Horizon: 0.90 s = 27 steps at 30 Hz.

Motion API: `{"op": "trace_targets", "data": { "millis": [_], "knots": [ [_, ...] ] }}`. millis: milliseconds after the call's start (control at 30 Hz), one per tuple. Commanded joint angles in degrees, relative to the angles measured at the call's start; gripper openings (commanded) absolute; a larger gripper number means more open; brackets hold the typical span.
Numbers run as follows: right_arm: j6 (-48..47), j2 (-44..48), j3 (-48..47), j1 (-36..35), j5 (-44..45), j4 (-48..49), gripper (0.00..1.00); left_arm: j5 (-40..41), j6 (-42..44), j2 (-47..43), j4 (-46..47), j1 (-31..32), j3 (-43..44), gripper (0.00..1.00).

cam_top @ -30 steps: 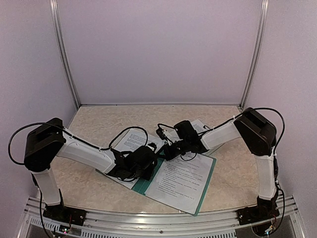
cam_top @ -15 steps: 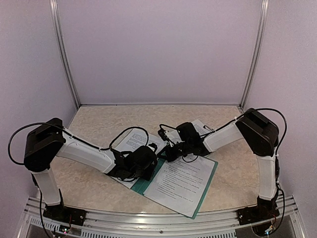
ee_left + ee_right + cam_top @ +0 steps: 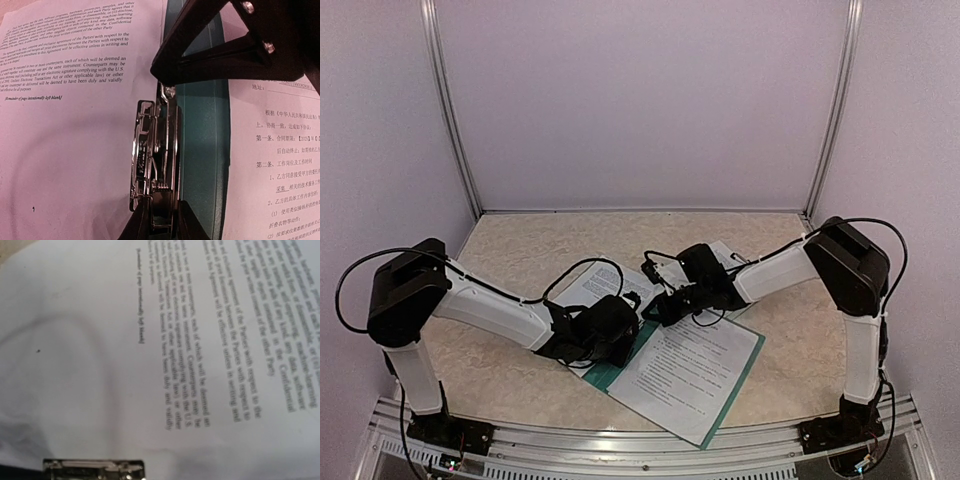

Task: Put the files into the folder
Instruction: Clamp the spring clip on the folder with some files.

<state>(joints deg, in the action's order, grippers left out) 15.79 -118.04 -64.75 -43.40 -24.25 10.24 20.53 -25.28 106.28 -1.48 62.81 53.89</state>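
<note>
The dark teal folder (image 3: 620, 371) lies open on the table, its spine (image 3: 200, 140) showing between two files. One file with English text (image 3: 70, 125) covers the left leaf and another file (image 3: 692, 366) lies on the right leaf. My left gripper (image 3: 164, 206) is part open around the lower end of the folder's silver clip (image 3: 150, 145), one finger on each side. My right gripper (image 3: 156, 69) comes in from the far side, shut, its tip at the clip's top end by the left file's edge. The right wrist view shows only that file (image 3: 150, 355) and the clip (image 3: 95, 469).
Both arms (image 3: 490, 305) meet low over the folder at the table's middle. Another printed sheet (image 3: 730, 255) pokes out behind the right arm. Pale walls and metal uprights (image 3: 450, 110) close in the marbled table (image 3: 520, 240).
The folder and its files have turned slightly clockwise with both grippers. My left jaws have tightened a little on the clip.
</note>
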Motion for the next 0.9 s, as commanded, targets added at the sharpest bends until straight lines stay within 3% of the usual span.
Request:
{"op": "trace_targets", "data": {
  "millis": [0,300,433,600,867],
  "knots": [
    [-1.9,-1.85,1.66,-0.35,5.18,-12.14,0.0,-1.9,-0.21,0.47,-5.64,0.03,-0.8,0.15],
    [-2.06,-1.57,0.78,-0.42,5.5,-12.92,0.02,-1.73,-0.21,0.42,-5.62,0.12,-0.91,0.15],
    [-2.12,-0.79,0.12,-0.37,5.32,-13.23,0.12,-1.59,-0.21,0.34,-5.57,0.15,-0.89,0.15],
    [-1.91,1.02,-1.05,-0.45,4.99,-13.49,0.33,-1.33,0.03,-0.05,-5.96,0.21,-0.55,0.15],
    [-1.42,6.37,-2.47,-0.4,4.91,-14.13,0.41,0.04,0.27,-1.57,-8.15,1.21,1.14,0.2]
  ]
}}
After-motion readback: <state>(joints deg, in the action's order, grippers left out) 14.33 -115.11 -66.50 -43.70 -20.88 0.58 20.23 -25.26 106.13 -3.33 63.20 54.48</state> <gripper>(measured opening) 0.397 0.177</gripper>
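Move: At the far end of the spring clip the right hand's closed fingers sit on its lever; the clip's middle is about 3 cm back, 4 cm to its left and 1 cm lower. The left hand is at the near end, the clip's middle some 5 cm ahead, 3 cm to its right and 1 cm lower. From the left hand, the English sheets centre about 8 cm ahead and 8 cm left, and the Chinese sheets about 5 cm back and 13 cm right, all roughly 2 cm lower. Waiting briefly with shut fingers at the lever's far end, the right hand then opens them to nearly half and comes free of the clip, backing off to the right by a bit over 1 cm, with a slight lift at the end. The left hand stays put, its nearly closed fingers still around the clip's near end. ##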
